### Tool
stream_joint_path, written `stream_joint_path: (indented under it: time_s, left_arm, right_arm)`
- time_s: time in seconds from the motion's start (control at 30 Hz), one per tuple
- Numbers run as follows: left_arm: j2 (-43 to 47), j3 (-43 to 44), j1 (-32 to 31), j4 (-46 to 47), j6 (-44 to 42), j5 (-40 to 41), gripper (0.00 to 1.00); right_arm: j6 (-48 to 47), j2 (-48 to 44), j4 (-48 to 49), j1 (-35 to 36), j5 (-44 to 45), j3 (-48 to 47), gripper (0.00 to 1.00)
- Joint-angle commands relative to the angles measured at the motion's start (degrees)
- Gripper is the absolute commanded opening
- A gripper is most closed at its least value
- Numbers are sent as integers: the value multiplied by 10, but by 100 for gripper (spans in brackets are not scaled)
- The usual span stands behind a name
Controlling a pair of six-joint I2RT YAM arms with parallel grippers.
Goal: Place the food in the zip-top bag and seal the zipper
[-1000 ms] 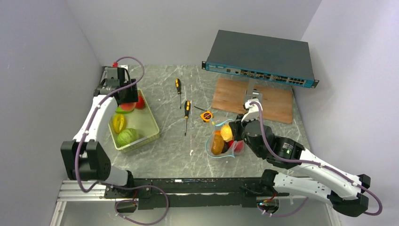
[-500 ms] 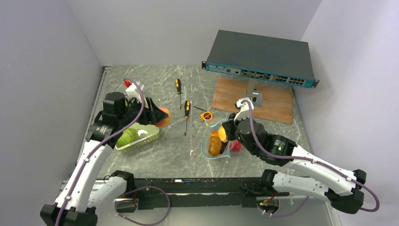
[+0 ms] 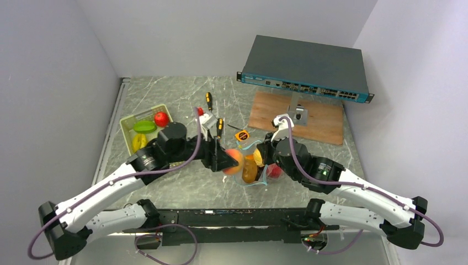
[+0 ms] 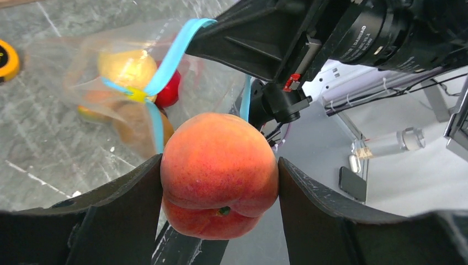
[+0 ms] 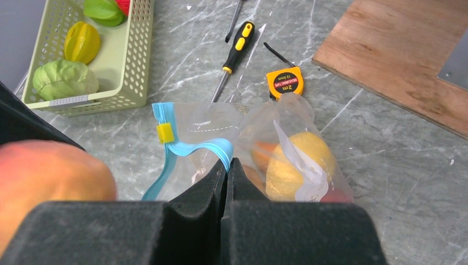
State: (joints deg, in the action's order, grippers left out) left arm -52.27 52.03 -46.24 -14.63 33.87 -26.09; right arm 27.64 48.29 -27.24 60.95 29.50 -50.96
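Observation:
My left gripper (image 3: 230,160) (image 4: 219,182) is shut on an orange-red peach (image 4: 219,172) (image 3: 234,160), held just left of the zip-top bag's mouth. The clear zip-top bag (image 3: 258,165) (image 5: 265,138) lies mid-table with yellow, orange and red food inside. Its teal-blue zipper (image 5: 190,147) (image 4: 165,61) stands open, with a small yellow slider on it. My right gripper (image 5: 227,164) (image 3: 266,152) is shut on the zipper strip, lifting the upper edge of the mouth. More food lies in the tray: a red fruit (image 3: 161,118), a green one (image 3: 144,126) and a yellow one (image 3: 138,142).
A pale green tray (image 3: 128,120) sits at the left. Two screwdrivers (image 3: 219,128) and a yellow tape measure (image 3: 242,136) lie behind the bag. A wooden board (image 3: 298,117) and a network switch (image 3: 306,69) stand at the back right.
My left arm has swung from the tray across the table to the right, carrying the peach up to the bag's mouth. The right gripper has kept hold of the zipper edge.

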Motion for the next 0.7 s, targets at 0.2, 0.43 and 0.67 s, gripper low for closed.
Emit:
stream_joint_path:
  time_s: [0.2, 0.43, 0.67]
  left_arm:
    - [-114, 72, -103, 49, -15, 137, 32]
    - [-189, 118, -124, 36, -33, 148, 38]
    - [-217, 144, -131, 19, -43, 167, 72]
  right_arm:
    - [11, -10, 32, 2, -1, -27, 0]
    - [11, -16, 31, 3, 4, -24, 0]
    - [13, -21, 30, 2, 6, -21, 0]
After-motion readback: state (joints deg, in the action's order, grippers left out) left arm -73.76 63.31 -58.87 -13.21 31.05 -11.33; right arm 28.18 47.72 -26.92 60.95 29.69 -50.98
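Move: The left hand, peach already in its fingers, has the bag's open mouth about 9 cm to its right, 2 cm ahead and 6 cm below. The right fingers pinching the rim are some 11 cm right and 6 cm ahead of it; the tape measure lies about 17 cm ahead, 4 cm right, on the table. For the right hand, the mouth's middle is roughly 4 cm back, 2 cm left and 5 cm down. Left hand carries the peach about 8 cm right and 4 cm down to the bag mouth the right still pinches. ##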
